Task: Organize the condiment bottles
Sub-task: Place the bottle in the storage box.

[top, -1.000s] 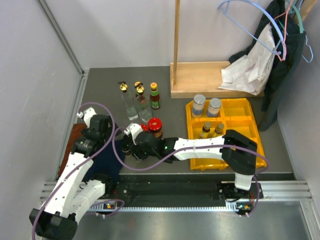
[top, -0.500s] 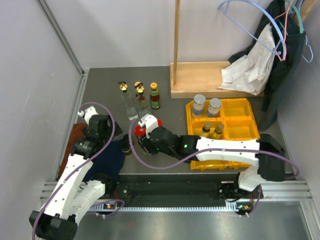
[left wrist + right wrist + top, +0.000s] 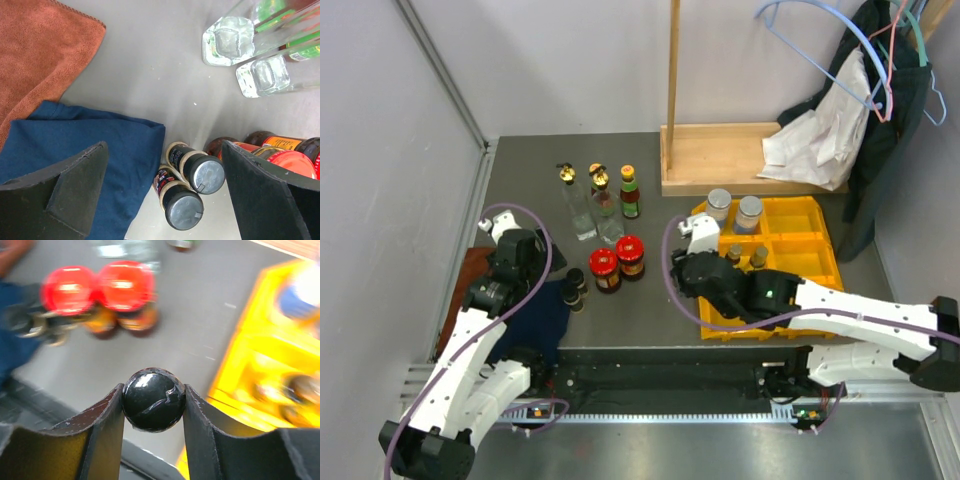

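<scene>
My right gripper [image 3: 154,390] is shut on the round black cap of a small dark bottle [image 3: 154,402]; in the top view it [image 3: 688,268] hangs by the left edge of the yellow bin [image 3: 800,215]. Two red-lidded jars [image 3: 604,263] [image 3: 630,250] stand left of it. My left gripper [image 3: 164,150] is open above two small dark bottles [image 3: 200,172] [image 3: 182,207] beside the blue cloth. Two tall clear gold-stoppered bottles [image 3: 567,175] [image 3: 597,180] and a dark green-necked bottle [image 3: 629,190] stand further back. In the bin are two silver-lidded jars [image 3: 719,203] [image 3: 750,210] and two small dark bottles [image 3: 735,255] [image 3: 757,257].
A wooden stand [image 3: 720,155] with an upright post sits behind the bin. An orange cloth [image 3: 470,275] and a blue cloth [image 3: 540,320] lie at the left near edge. Clothes and hangers [image 3: 870,120] crowd the back right corner. Grey walls close in on both sides.
My right arm has swung from beside the red-lidded jars to the right, carrying the small dark bottle to the bin's left edge. The left arm has not moved.
</scene>
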Controlling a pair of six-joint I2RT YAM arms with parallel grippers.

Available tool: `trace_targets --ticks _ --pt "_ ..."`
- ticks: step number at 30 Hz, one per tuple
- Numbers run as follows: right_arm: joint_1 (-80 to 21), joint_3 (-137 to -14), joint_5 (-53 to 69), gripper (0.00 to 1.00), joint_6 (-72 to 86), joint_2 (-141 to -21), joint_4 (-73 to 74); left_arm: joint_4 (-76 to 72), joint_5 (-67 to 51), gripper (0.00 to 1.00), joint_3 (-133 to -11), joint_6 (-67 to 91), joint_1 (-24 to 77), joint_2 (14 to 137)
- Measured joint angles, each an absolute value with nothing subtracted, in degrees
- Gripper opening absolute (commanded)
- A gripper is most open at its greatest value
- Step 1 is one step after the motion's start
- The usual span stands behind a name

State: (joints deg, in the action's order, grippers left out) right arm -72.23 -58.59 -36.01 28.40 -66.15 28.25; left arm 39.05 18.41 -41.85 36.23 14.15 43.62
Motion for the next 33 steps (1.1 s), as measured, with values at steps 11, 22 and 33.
trace_targets --ticks 11,22,33 --pt "-56.99 -57.06 -47.16 0.00 36.14 -48.86 44.82 38.89 17.56 0.99 -41.82 35.79 14.15 43.62" --pt "-35.53 -56.88 -46.54 0.00 39.79 -46.37 52.21 38.06 17.37 0.99 -41.82 35.77 14.11 44.88" --pt "-21.54 -47.53 -38.87 0.00 40.23 -50.98 42.74 37.87 17.37 0.99 -41.82 35.29 14.11 44.91"
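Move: My right hand already grips the black-capped bottle. The box's middle compartment in the right-hand column, apparently where it is headed, lies some 33 cm to the right, 12 cm ahead and 15 cm below. Two small bottles stand about 15 cm to the left of that compartment, level with it; the two white-lidded jars are about 17 cm right of my hand and 20 cm ahead. From my left hand the compartment is roughly 63 cm right, 6 cm ahead and 9 cm lower. With the bottle still pinched, I swing my right hand about 28 cm to the right across the yellow box, easing some 7 cm forward, and turn it roughly 60 degrees clockwise so the fingers face forward-right. It first lifts a few centimetres, then slows and sinks towards the middle right compartment, ending some 4 cm lower than it began. ##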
